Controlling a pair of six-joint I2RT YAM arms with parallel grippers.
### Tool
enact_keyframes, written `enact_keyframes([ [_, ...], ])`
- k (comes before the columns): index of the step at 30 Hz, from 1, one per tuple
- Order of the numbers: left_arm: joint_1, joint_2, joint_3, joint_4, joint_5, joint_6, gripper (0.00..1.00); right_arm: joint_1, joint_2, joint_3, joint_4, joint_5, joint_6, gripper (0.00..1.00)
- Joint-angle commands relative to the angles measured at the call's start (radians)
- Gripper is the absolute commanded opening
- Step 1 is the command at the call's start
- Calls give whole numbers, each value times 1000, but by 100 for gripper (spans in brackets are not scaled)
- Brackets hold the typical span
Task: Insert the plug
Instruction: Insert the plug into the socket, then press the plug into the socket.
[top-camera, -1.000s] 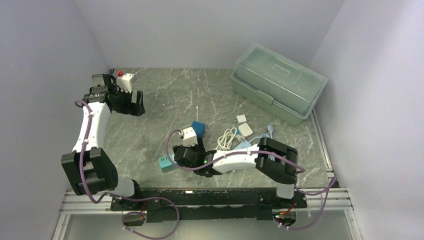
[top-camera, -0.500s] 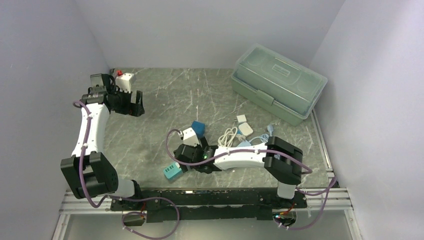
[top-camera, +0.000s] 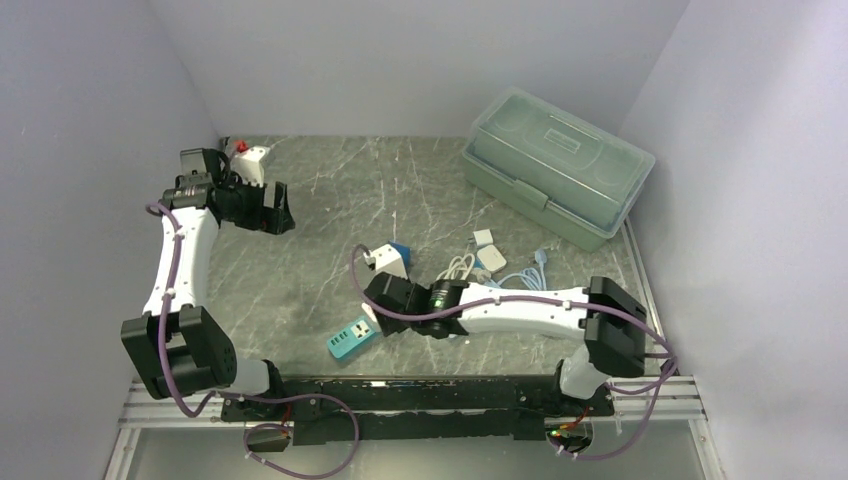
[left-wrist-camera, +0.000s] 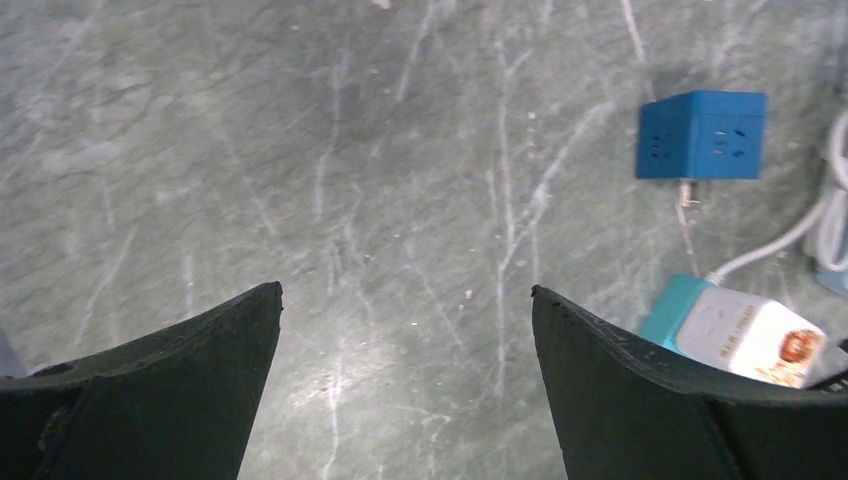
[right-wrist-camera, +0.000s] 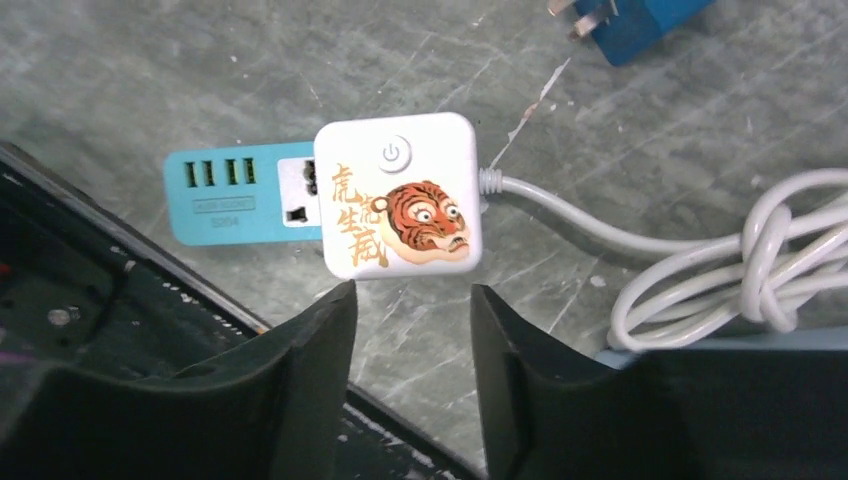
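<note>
A white square plug (right-wrist-camera: 397, 195) with a tiger print and a power button sits on the socket end of the teal power strip (right-wrist-camera: 220, 195), covering part of a socket. How deep it sits I cannot tell. My right gripper (right-wrist-camera: 412, 290) is just short of the plug, open, with only table between its fingers. The strip (top-camera: 345, 342) lies near the front edge, with the right gripper (top-camera: 378, 308) at its right end. In the left wrist view the plug (left-wrist-camera: 750, 340) shows at the lower right. My left gripper (left-wrist-camera: 406, 288) hangs wide open over bare table at the far left (top-camera: 275, 215).
A blue cube adapter (top-camera: 403, 249) lies just beyond the right gripper. The plug's white cable (right-wrist-camera: 760, 270) is coiled to the right, beside small white chargers (top-camera: 487, 250). A green lidded box (top-camera: 555, 165) stands at the back right. The white block (top-camera: 250, 160) toward the far-left corner is part of my left arm.
My right gripper rose from the plug, closed partway and drew back to the right, leaving it on the strip. The strip shifted slightly. The left arm barely moved.
</note>
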Motion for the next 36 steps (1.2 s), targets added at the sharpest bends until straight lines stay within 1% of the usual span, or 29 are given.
enact_keyframes([
  [1,-20,-54,-17,-51,190,-1,96,-51,-95,-37,87,-75,-18,45],
  [3,-61,-79,-60,-54,244,-4,90,-67,-105,-42,87,-89,-30,50],
  [5,-135,-107,-109,-51,251,0,87,-82,-105,-45,89,-104,-36,52],
  [8,-300,-147,-170,-60,212,13,88,-110,-115,-74,131,-146,-33,52],
  [11,-393,-169,-230,-35,188,7,88,-147,-134,-129,202,-207,-23,51],
  [12,-413,-170,-247,-25,181,4,86,-159,-141,-152,231,-229,-19,50],
  [16,-463,-163,-286,-1,200,16,77,-187,-152,-212,321,-300,-22,47],
  [23,-537,-169,-299,21,247,54,72,-195,-152,-240,381,-321,-14,43],
  [25,-572,-146,-300,21,240,52,68,-197,-148,-246,392,-326,-11,42],
  [28,-626,-120,-315,21,222,75,57,-197,-142,-252,399,-335,-6,40],
  [30,-648,-115,-331,36,214,91,52,-197,-138,-256,396,-338,-2,39],
  [33,-686,-104,-347,51,179,120,49,-197,-140,-265,393,-335,-1,37],
  [36,-697,-99,-363,67,164,139,46,-202,-144,-270,391,-335,-2,34],
])
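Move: For the right hand, the white plug with the tiger face lies about 2 cm ahead, 3 cm to the left and 6 cm below. The teal power strip beneath it is centred 7 cm left and 1 cm back; the blue cube is some 14 cm ahead and 1 cm right, the coiled white cable about 12 cm ahead and 13 cm right. From the left hand, the plug lies roughly 18 cm back, 24 cm right and 14 cm down. The left hand swings in towards the plug, some 20 cm to the right, 15 cm back and 7 cm down, turning nearly 50 degrees clockwise while its fingers close about halfway. The right hand stays by the plug's right side, easing about 2 cm forward with a brief rise and dip, rolling its left side up some 15 degrees and narrowing its fingers. Both end close above the plug; contact can't be made out. ##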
